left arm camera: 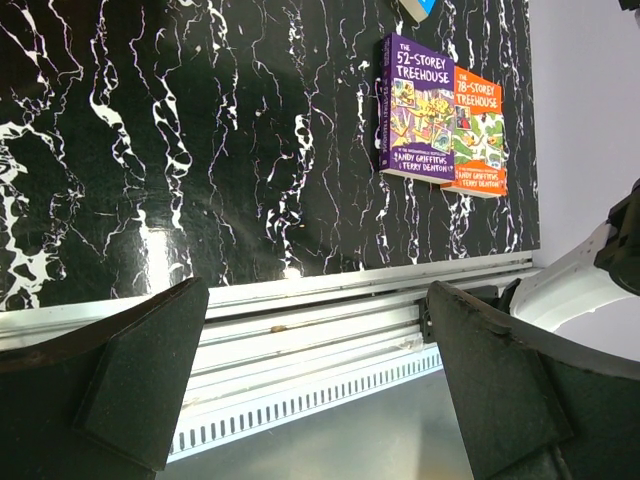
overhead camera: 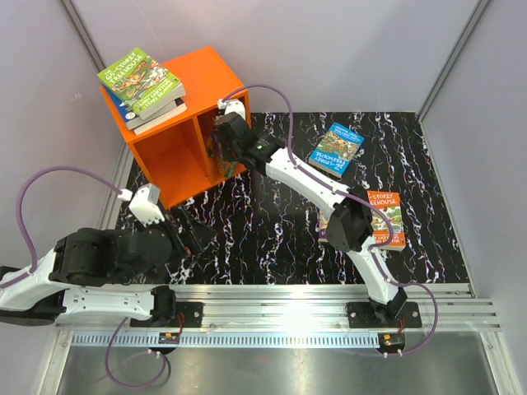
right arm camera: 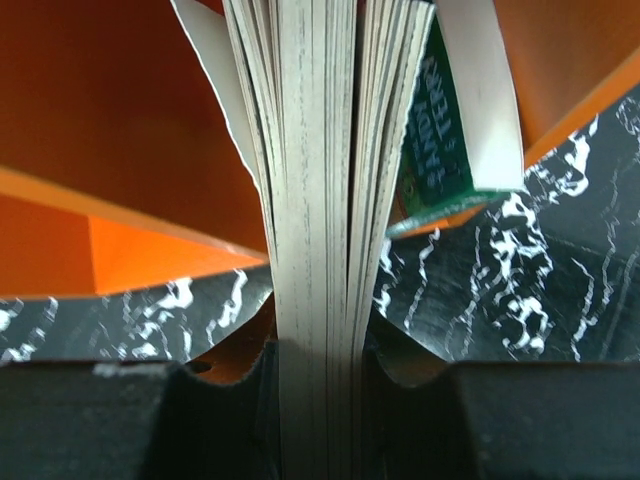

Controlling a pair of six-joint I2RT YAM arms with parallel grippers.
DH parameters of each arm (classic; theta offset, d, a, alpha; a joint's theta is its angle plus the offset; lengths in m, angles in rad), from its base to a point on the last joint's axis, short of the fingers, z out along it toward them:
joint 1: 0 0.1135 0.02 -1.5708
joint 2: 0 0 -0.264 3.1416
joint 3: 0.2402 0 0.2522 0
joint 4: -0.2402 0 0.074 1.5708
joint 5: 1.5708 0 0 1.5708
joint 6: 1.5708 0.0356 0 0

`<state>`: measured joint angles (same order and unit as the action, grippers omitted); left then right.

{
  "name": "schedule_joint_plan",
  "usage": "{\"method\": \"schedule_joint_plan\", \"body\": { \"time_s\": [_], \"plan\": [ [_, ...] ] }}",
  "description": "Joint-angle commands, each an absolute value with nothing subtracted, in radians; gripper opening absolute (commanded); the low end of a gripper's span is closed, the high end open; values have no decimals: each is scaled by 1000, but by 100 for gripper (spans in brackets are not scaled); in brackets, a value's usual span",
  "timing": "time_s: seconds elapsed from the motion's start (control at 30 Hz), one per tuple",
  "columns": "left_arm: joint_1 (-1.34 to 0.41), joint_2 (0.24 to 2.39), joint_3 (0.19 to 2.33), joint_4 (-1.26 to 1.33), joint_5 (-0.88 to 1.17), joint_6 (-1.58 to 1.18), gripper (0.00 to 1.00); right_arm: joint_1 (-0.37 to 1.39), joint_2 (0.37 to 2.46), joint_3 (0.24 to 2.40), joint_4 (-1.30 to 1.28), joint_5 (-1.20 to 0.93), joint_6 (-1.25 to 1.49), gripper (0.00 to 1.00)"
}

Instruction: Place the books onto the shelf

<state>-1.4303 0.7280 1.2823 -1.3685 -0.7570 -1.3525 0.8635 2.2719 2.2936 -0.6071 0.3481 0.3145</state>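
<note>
The orange shelf (overhead camera: 177, 152) stands at the back left, with a stack of books (overhead camera: 142, 84) lying on its top. My right gripper (overhead camera: 226, 146) is at the mouth of the right compartment, shut on a book (right arm camera: 318, 180) held upright; its page edges face the wrist camera. A green-covered book (right arm camera: 440, 150) leans just to the right of it, inside the shelf (right arm camera: 110, 110). On the table lie a blue book (overhead camera: 336, 150) and an orange book (overhead camera: 385, 218). In the left wrist view the orange book (left arm camera: 478, 130) lies beside a purple book (left arm camera: 417, 105). My left gripper (left arm camera: 320, 390) hangs open and empty over the left part of the table.
An aluminium rail (overhead camera: 272, 296) runs along the table's near edge, with both arm bases on it. Grey walls close in the left, back and right sides. My right arm (overhead camera: 346, 218) stretches diagonally across the black marbled table (overhead camera: 263, 222), covering part of the orange book.
</note>
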Motion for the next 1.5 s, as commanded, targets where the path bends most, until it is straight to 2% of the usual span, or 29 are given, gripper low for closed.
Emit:
{"method": "schedule_joint_plan", "body": {
  "time_s": [0.0,0.13,0.3,0.5,0.53,0.63,0.7,0.77,0.83,0.87,1.0,1.33,1.43,1.47],
  "plan": [
    [-1430,715,1295,-1545,-805,-1390,99,848,2246,2310,-417,376,359,0],
    [-1430,715,1282,-1542,-798,-1399,99,842,2275,2325,-382,362,388,1],
    [-1430,715,1278,-1542,-793,-1405,99,841,2344,2411,-394,331,396,25],
    [-1430,713,1273,-1543,-796,-1416,99,836,2365,2441,-463,315,417,33],
    [-1430,712,1269,-1542,-796,-1417,99,836,2359,2431,-465,314,419,45],
    [-1430,707,1258,-1523,-795,-1419,99,834,2341,2411,-472,318,420,63],
    [-1430,709,1252,-1514,-793,-1416,99,833,2335,2411,-477,314,416,61],
    [-1430,709,1247,-1503,-792,-1411,99,831,2330,2413,-482,321,408,64],
    [-1430,712,1246,-1497,-792,-1407,99,830,2327,2414,-492,321,405,72],
    [-1430,713,1247,-1494,-792,-1407,99,830,2326,2416,-497,324,408,84],
    [-1430,713,1244,-1490,-792,-1404,99,828,2300,2411,-526,354,416,98],
    [-1430,730,1258,-1483,-788,-1399,99,821,2079,2264,-523,495,407,100],
    [-1430,739,1269,-1483,-792,-1393,99,801,1941,2052,-477,514,414,99],
    [-1430,744,1272,-1483,-792,-1390,99,743,1872,2001,-463,430,429,100]
  ]
}}
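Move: The right hand, pinching a book by its page edges, is at the mouth of the shelf's right compartment, whose middle lies some 8 cm ahead, 3 cm left and 9 cm below. The green book already in there is about 8 cm ahead, 1 cm right and 9 cm down; the divider's middle is roughly 4 cm ahead, 8 cm left and 8 cm down. From the idle left hand, that compartment is about 40 cm ahead, 1 cm right and 17 cm lower. Still pinching the book, the right hand pushes it forward and left into the right compartment by about 3.5 cm, between divider and green book, rolling a little so its left side rises. There it stays while the fingers open wide and let go, then draws off quickly to the right and up, some 7 cm each, easing back and turning slightly clockwise. ##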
